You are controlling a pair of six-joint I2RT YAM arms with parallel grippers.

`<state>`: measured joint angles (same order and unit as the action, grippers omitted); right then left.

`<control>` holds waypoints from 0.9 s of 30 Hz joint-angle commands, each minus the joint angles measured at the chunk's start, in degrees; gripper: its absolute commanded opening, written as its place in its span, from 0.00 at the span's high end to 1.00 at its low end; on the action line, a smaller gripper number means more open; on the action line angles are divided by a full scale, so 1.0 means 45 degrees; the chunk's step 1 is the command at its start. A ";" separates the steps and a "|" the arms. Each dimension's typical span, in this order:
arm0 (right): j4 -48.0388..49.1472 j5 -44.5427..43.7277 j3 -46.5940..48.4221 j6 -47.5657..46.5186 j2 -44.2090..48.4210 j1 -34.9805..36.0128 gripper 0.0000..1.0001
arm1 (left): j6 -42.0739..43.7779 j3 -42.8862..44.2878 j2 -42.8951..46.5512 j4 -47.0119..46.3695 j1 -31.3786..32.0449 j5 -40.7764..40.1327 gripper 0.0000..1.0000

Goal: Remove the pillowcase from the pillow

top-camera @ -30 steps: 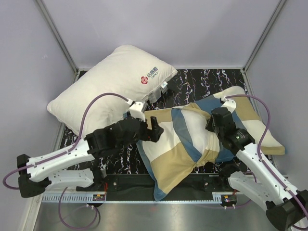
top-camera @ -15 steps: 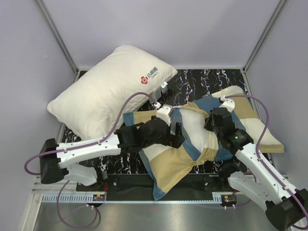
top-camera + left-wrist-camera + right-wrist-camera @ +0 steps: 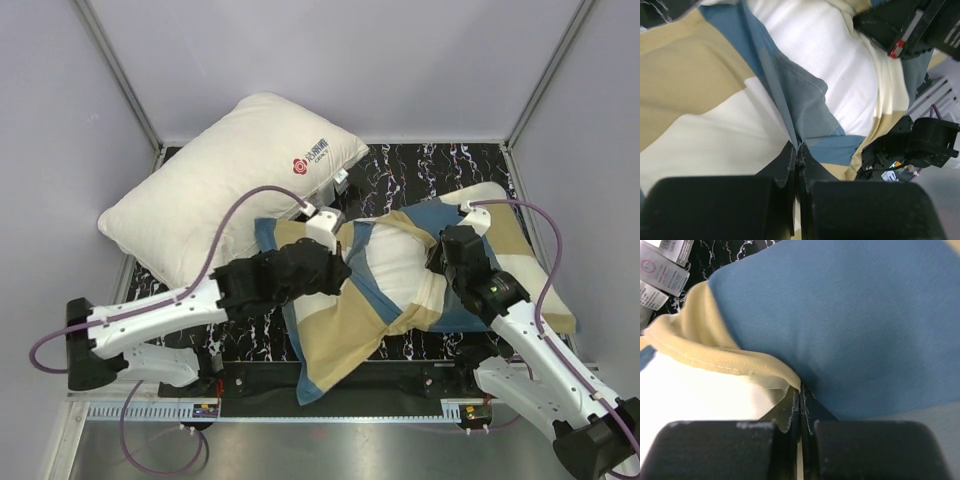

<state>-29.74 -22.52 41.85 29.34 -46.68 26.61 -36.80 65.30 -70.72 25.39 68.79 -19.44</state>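
The checked pillowcase [image 3: 340, 335] in teal, tan and cream lies rumpled across the middle of the table. Through its opening shows the plain off-white pillow [image 3: 395, 262], whose right end stays covered. My left gripper [image 3: 340, 272] is shut on a raised fold of the blue-grey pillowcase [image 3: 805, 100] at the left of the opening; the left wrist view shows the jaws [image 3: 799, 150] pressed together on it, the pillow [image 3: 830, 60] beyond. My right gripper [image 3: 437, 262] is shut on the tan hem of the pillowcase [image 3: 730, 360], jaws [image 3: 801, 390] closed between the blue cloth and the pillow [image 3: 690, 400].
A second white pillow with a red logo [image 3: 225, 185] lies at the back left, its care tags [image 3: 662, 270] near the pillowcase. The black marbled tabletop [image 3: 420, 175] is walled in by grey panels. A metal rail [image 3: 300, 410] runs along the near edge.
My left gripper reached right over the pillowcase with jaws open, shut on a fold and drew back left. The pillowcase slid left and uncovered more pillow. The right gripper kept its hold.
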 commanded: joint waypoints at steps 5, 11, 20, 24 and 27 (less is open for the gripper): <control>-0.1517 -0.1967 0.0565 -0.0134 0.0314 0.0004 1.00 | 0.0366 -0.0582 0.4306 0.0530 -0.0931 -0.2711 1.00; -0.1088 -0.1305 0.0252 0.0159 -0.0213 0.0004 1.00 | -0.0377 -0.2828 0.4721 0.0338 -0.1206 -0.2438 1.00; -0.1184 -0.0621 -0.0002 0.0335 -0.0312 0.0004 1.00 | -0.1003 -0.4920 0.3587 -0.0892 -0.1225 -0.1950 1.00; -0.1341 0.0530 0.0991 -0.0074 0.0507 0.0004 0.54 | -0.1023 -0.5155 0.3509 -0.1402 -0.1245 -0.1462 1.00; -0.1614 0.1545 0.2455 -0.0562 0.1016 0.0024 0.15 | -0.0925 -0.5077 0.3410 -0.1598 -0.1245 -0.1246 1.00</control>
<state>-35.35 -18.35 46.04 29.82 -45.04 27.42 -40.99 42.96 -54.59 21.28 63.75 -24.86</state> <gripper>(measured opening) 0.796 0.012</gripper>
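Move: The left gripper holds a blue fold of the pillowcase; the spot to lay it is about 9 cm to its left, barely 1 cm ahead and some 8 cm lower. The pillow's middle lies roughly 19 cm ahead and 26 cm left of this gripper. The right gripper has the tan edge of the pillowcase pinched right at its fingertips, and the laying spot lies about 30 cm to its left and 5 cm nearer the base. Keep the left gripper shut on the blue fold and swing it about 9 cm left, lifting some 4 cm on the way, then lower it around 11 cm from that height, turning roughly 10 degrees counter-clockwise. Hold the tan edge nearly in place with the right gripper until the left is down, then open the right fingers wide. ##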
